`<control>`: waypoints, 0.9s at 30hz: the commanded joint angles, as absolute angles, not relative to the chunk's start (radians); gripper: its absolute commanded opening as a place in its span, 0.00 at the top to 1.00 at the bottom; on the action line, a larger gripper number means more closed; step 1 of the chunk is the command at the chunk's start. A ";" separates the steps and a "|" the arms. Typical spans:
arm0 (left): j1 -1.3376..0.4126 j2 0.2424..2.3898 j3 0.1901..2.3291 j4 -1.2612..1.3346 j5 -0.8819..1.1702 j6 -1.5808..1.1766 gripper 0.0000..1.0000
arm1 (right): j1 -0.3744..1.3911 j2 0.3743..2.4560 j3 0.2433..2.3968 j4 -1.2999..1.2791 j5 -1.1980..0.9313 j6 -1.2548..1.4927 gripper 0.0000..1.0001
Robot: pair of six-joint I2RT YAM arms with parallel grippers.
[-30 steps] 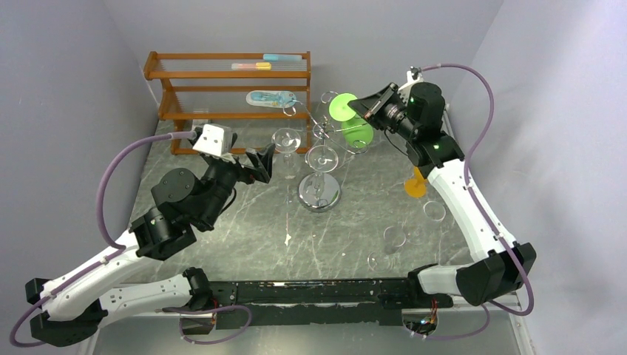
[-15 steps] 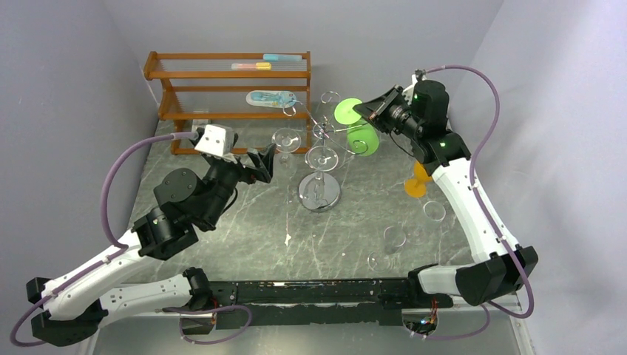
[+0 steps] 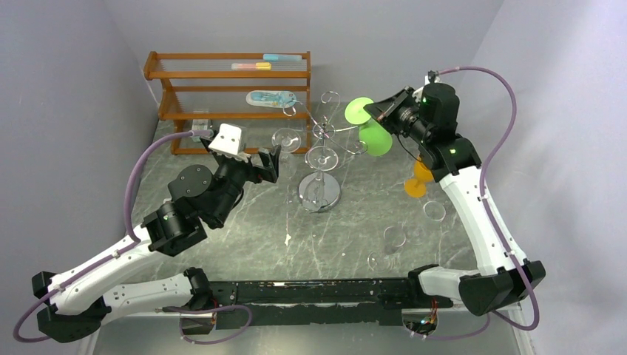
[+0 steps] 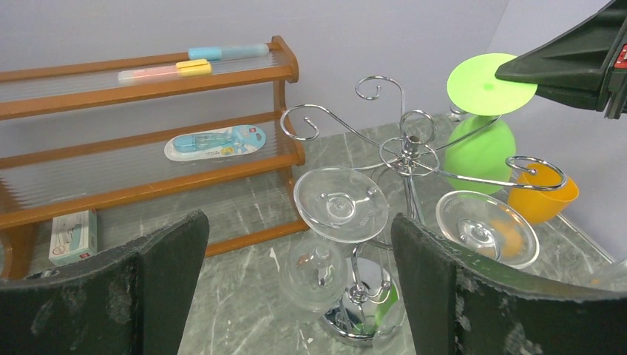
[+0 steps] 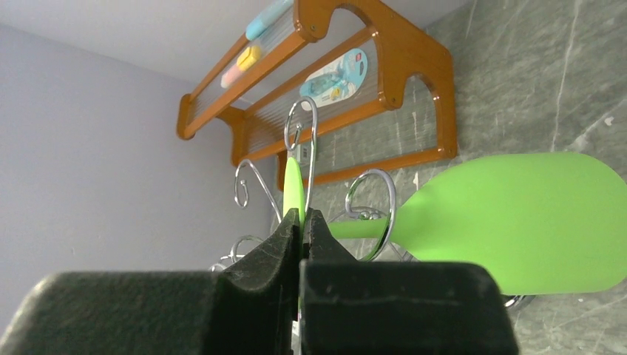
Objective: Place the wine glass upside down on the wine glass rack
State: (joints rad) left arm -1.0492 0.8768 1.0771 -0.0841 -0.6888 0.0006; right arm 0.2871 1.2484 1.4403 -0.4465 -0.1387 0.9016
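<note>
My right gripper (image 3: 372, 111) is shut on the flat foot of the green wine glass (image 3: 375, 137), pinching the foot's edge (image 5: 293, 185) between its fingertips. The glass hangs tilted with its bowl (image 5: 532, 222) low, at the right side of the wine glass rack (image 3: 319, 194). Its stem crosses a curled chrome arm (image 5: 373, 214); whether they touch I cannot tell. Two clear glasses (image 4: 341, 203) (image 4: 486, 225) hang upside down on the rack. My left gripper (image 3: 265, 164) is open and empty, left of the rack and facing it.
An orange-brown wooden shelf (image 3: 229, 89) holding small packets stands against the back wall. An orange glass (image 3: 418, 181) sits right of the rack. Three clear glasses (image 3: 434, 211) (image 3: 394, 237) (image 3: 381, 260) are on the marble table at the near right.
My right gripper has carried the green glass to the right, away from the rack's pole. My left arm has shifted slightly right, towards the rack, jaws still wide.
</note>
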 commanded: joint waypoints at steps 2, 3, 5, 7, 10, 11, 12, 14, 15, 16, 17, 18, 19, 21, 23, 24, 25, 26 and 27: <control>-1.052 0.868 1.089 -0.098 -0.689 0.008 0.03 | 0.273 1.223 1.422 -0.414 -0.076 0.885 1.00; -1.052 0.867 1.090 -0.101 -0.689 0.007 0.04 | 0.273 1.224 1.418 -0.406 -0.069 0.880 1.00; -1.052 0.865 1.090 -0.105 -0.689 0.006 0.04 | 0.272 1.229 1.413 -0.400 -0.051 0.875 1.00; -1.052 0.863 1.088 -0.106 -0.690 0.006 0.04 | 0.272 1.231 1.404 -0.383 -0.038 0.864 1.00; -1.052 0.862 1.085 -0.106 -0.687 0.006 0.04 | 0.271 1.246 1.403 -0.368 -0.045 0.846 1.00; -1.052 0.861 1.085 -0.106 -0.687 0.006 0.04 | 0.270 1.255 1.407 -0.366 -0.050 0.840 0.99; -1.052 0.861 1.085 -0.106 -0.686 0.006 0.03 | 0.270 1.262 1.409 -0.365 -0.058 0.834 0.97; -1.052 0.862 1.086 -0.108 -0.686 0.006 0.04 | 0.269 1.277 1.414 -0.361 -0.075 0.823 0.94; -1.052 0.863 1.086 -0.110 -0.686 0.006 0.03 | 0.268 1.284 1.418 -0.362 -0.084 0.819 0.93; -1.052 0.861 1.084 -0.109 -0.686 0.006 0.03 | 0.267 1.291 1.423 -0.366 -0.088 0.813 0.92; -1.052 0.861 1.084 -0.109 -0.686 0.006 0.03 | 0.266 1.298 1.428 -0.372 -0.089 0.810 0.92; -1.052 0.861 1.082 -0.106 -0.686 0.006 0.03 | 0.265 1.303 1.432 -0.376 -0.089 0.806 0.91; -1.052 0.858 1.080 -0.106 -0.684 0.006 0.03 | 0.264 1.306 1.433 -0.377 -0.090 0.805 0.90; -1.052 0.856 1.077 -0.105 -0.684 0.006 0.03 | 0.261 1.311 1.434 -0.376 -0.097 0.802 0.87; -1.053 0.857 1.075 -0.103 -0.686 0.006 0.04 | 0.260 1.315 1.439 -0.381 -0.099 0.796 0.81; -1.052 0.858 1.074 -0.100 -0.690 0.006 0.04 | 0.259 1.316 1.445 -0.384 -0.097 0.791 0.77; -1.052 0.859 1.073 -0.095 -0.695 0.006 0.04 | 0.260 1.316 1.450 -0.394 -0.090 0.785 0.73; -1.052 0.862 1.074 -0.094 -0.698 0.006 0.03 | 0.259 1.317 1.456 -0.404 -0.084 0.781 0.68; -1.052 0.867 1.076 -0.095 -0.700 0.006 0.04 | 0.258 1.315 1.460 -0.410 -0.077 0.775 0.64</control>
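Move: The empty hook on the rack's right side, meant for the green wine glass, lies about 2 cm ahead, 2 cm left and 4 cm below the right hand, which holds the inverted glass by its foot. The next empty hook stands some 7 cm nearer the robot than that one; the rack's centre is roughly 11 cm left and 1 cm back of the right hand. From the left hand, the aimed-at hook lies about 11 cm ahead, 21 cm right and 3 cm below. The green wine glass, still pinched by the edge of its foot, is first carried about 1.5 cm to the right with hardly any rise, then forward and down together, some 3 cm each, to bring its foot down onto the rack's right hook. The right wrist rolls only about 5 degrees; during the descent the fingers begin opening, ending roughly a third open around the foot's edge. ##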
